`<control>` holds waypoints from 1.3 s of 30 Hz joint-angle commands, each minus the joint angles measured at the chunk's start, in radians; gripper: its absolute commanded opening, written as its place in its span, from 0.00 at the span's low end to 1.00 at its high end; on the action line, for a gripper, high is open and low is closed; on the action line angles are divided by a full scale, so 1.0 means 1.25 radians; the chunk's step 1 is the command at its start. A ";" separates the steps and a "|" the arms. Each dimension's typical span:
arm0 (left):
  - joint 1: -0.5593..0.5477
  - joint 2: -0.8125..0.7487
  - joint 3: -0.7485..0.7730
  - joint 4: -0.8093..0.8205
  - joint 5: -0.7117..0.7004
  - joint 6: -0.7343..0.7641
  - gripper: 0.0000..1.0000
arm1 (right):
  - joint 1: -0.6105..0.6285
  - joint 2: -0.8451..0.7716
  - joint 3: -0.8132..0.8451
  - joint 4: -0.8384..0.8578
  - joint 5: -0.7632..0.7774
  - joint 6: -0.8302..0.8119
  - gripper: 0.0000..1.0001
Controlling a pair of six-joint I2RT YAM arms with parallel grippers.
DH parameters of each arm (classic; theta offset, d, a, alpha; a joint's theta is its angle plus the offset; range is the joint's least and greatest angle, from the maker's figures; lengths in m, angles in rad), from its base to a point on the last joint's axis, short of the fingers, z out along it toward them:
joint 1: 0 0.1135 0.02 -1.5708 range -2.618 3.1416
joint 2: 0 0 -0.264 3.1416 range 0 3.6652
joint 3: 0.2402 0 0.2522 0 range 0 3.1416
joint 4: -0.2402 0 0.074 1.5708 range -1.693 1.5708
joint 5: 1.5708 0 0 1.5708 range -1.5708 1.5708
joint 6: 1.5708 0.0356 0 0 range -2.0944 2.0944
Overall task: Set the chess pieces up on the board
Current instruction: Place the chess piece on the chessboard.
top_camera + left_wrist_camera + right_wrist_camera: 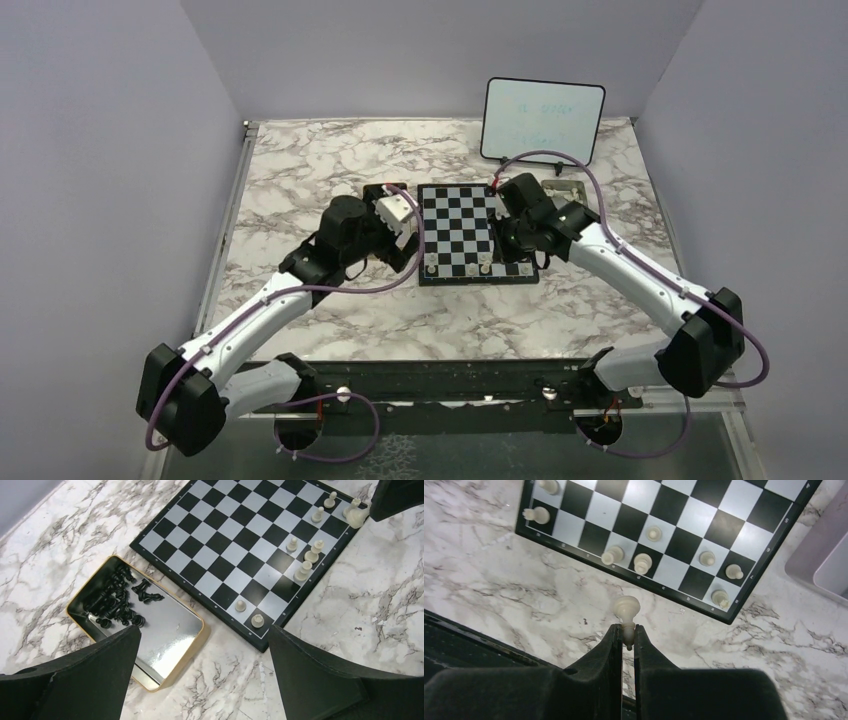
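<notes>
The board point(470, 232) lies at the table's middle, with several cream chess pieces point(642, 562) standing along its near rows. My right gripper point(626, 632) is shut on one cream piece point(626, 612), head towards the wrist, over the marble just off the board's near edge. In the left wrist view that held piece point(356, 516) shows at the board's point(235, 535) far corner. My left gripper point(205, 635) stands wide open with nothing between its fingers, over the marble by the board's left corner. A cream piece point(257, 620) stands on the corner square just ahead of it.
An open metal tin point(190, 665) holding several black pieces point(112, 602) lies left of the board, partly under my left fingers. A grey tray point(824, 560) sits right of the board. An upright whiteboard point(543, 120) stands at the back.
</notes>
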 commanded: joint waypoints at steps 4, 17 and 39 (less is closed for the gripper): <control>0.019 -0.124 -0.097 0.029 0.039 0.012 0.99 | -0.026 0.092 0.030 -0.088 0.036 -0.026 0.02; 0.019 -0.255 -0.173 0.038 -0.015 0.059 0.99 | -0.072 0.251 0.075 -0.116 0.027 -0.036 0.04; 0.018 -0.275 -0.176 0.038 -0.007 0.068 0.99 | -0.089 0.351 0.103 -0.098 0.003 -0.042 0.06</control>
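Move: The right hand already holds a white bishop; its empty square on the near row lies about 14 cm below, 2 cm ahead and 4 cm to the right. At board height too, the tall piece beside that square is 2 cm ahead and 1 cm right, the near pawn 5 cm ahead and 1 cm right, and the corner rook 2 cm ahead and 9 cm right. From the left hand the square is roughly 17 cm right, level ahead, 18 cm below. Right hand lowers the gripped bishop some 10 cm, rightwards too, swinging upright towards its square; left withdraws back-left. ##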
